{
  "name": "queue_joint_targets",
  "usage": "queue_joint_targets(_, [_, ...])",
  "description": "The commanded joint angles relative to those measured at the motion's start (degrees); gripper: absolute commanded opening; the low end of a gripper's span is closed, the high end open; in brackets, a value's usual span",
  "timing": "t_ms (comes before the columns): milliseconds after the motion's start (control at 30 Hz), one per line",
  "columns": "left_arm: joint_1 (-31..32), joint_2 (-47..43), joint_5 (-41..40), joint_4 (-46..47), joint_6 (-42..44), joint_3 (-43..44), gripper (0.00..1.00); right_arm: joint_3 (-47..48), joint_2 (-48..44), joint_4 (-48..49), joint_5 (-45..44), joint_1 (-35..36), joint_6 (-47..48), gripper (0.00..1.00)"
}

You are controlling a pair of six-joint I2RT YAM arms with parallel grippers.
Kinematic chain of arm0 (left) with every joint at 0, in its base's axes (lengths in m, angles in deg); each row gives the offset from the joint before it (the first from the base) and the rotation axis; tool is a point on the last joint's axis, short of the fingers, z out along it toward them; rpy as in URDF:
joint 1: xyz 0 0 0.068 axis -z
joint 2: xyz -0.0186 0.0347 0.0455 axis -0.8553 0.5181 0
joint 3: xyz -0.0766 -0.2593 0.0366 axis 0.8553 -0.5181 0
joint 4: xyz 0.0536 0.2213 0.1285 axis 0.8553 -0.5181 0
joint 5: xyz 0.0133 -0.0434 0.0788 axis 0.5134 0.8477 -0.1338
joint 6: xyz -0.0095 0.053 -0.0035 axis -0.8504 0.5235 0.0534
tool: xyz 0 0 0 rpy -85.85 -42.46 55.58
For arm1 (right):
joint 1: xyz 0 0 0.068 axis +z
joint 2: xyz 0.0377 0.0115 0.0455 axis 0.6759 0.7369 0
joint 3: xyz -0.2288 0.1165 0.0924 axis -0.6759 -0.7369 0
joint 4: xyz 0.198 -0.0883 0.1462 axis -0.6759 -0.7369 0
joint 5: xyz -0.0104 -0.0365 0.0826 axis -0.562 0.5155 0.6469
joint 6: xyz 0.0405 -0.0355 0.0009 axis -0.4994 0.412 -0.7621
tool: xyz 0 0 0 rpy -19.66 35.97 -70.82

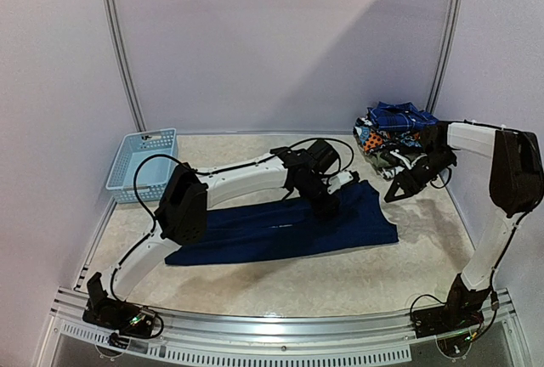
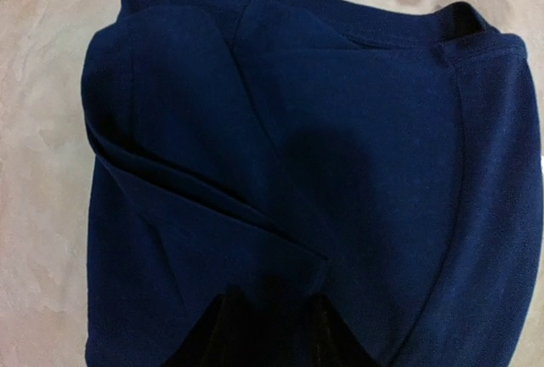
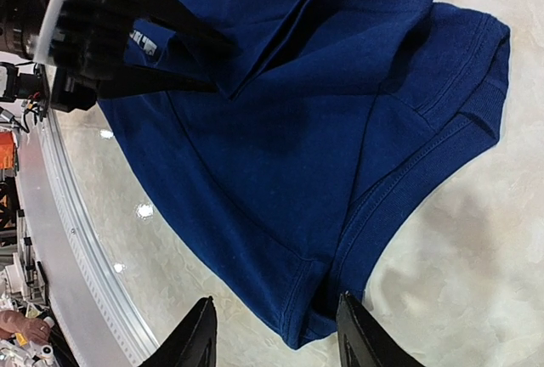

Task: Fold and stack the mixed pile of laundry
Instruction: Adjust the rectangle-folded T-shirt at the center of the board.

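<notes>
A navy T-shirt [image 1: 280, 231] lies folded into a long strip across the middle of the table. My left gripper [image 1: 327, 201] sits on its right part. In the left wrist view a raised fold of the shirt [image 2: 280, 129] runs straight into the gap between the dark fingers [image 2: 217, 337]. The right wrist view shows my left gripper [image 3: 127, 36] pinching the fold up into a tent. My right gripper [image 3: 276, 333] hovers open at the shirt's right end, a hemmed corner [image 3: 331, 299] lying between its fingertips. More of the laundry pile [image 1: 393, 133] sits at the back right, a blue plaid piece on top.
A light-blue slotted basket [image 1: 143, 163] stands at the back left. The table's metal front rail [image 1: 280, 329] runs along the near edge, also seen in the right wrist view. The right wall stands close behind the pile.
</notes>
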Motion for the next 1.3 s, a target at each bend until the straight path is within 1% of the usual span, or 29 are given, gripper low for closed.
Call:
queue_joint_targets(0, [0.4,1.3,-0.1,1.5,-1.1,1.3,0.28,-0.4,1.3,-0.8,1.5,0.1,0.6,0.47])
queue_joint_targets(167, [-0.4,1.0,-0.5,3.4,-3.7,1.1,0.17,-0.6,1.8,-1.0,1.9,0.1,0.8,0.46])
queue_joint_targets(267, [-1.2,0.0,-0.7,5.2,-6.0,-0.5,0.1,-0.6,2.2,-1.3,2.1,0.0,0.9,0.45])
queue_joint_targets(367, [-2.5,-3.2,-1.3,9.1,-9.8,-5.1,0.03,-0.7,2.4,-1.5,2.1,0.0,1.2,0.45])
queue_joint_targets(433, [-3.7,-5.5,-1.1,12.5,-13.5,-10.3,0.0,-0.7,2.5,-1.6,2.3,0.0,1.3,0.45])
queue_joint_targets(633, [-7.1,-12.6,0.7,26.6,-27.9,-25.3,0.0,-0.7,2.6,-1.5,2.4,0.0,1.5,0.44])
queue_joint_targets(733, [-8.0,-14.4,3.6,36.3,-34.8,-32.2,0.0,-0.6,2.9,-1.5,2.4,0.0,1.5,0.44])
queue_joint_targets(800, [-8.3,-14.0,5.6,41.0,-38.8,-34.1,0.0,-0.6,3.1,-1.5,2.5,0.0,1.5,0.44])
queue_joint_targets(833, [-8.3,-13.2,6.6,43.9,-40.4,-34.2,0.0,-0.6,3.2,-1.6,2.5,0.1,1.5,0.44])
queue_joint_targets(900, [-8.4,-11.7,8.1,47.0,-43.5,-33.7,0.0,-0.6,3.3,-1.6,2.5,0.0,1.5,0.44])
queue_joint_targets(1067, [-9.0,-9.1,9.2,50.1,-48.4,-30.9,0.0,-0.8,3.4,-1.5,2.3,0.0,1.6,0.44])
queue_joint_targets(1200, [-9.7,-9.7,6.5,47.3,-51.2,-31.2,0.0,-0.7,3.7,-1.6,2.2,0.0,1.6,0.44])
queue_joint_targets(1267, [-10.0,-10.9,5.7,46.9,-52.6,-33.2,0.0,-0.7,3.5,-1.6,2.3,0.0,1.6,0.44])
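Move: At the left fingertips, about 1 cm below them, lies the inner tip of the T-shirt's folded-in sleeve. The collar end is roughly 16 cm to the right and level with the hand; the middle of the long folded shirt is some 13 cm left and 5 cm back. The laundry stack stands about 20 cm farther out and 20 cm right. From the right hand, the sleeve tip is some 15 cm left, 1 cm ahead and 8 cm below. Pinching the navy cloth at the sleeve tip, the left fingers shut fully almost on the spot, then carry it forward about 8 cm towards the shirt's far edge. The path swings first left, then partly back to the right, dipping slightly before rising some 5 cm; meanwhile the hand rolls counter-clockwise by roughly 50 degrees and its fingers tip up flatter, still pointing right and down. ##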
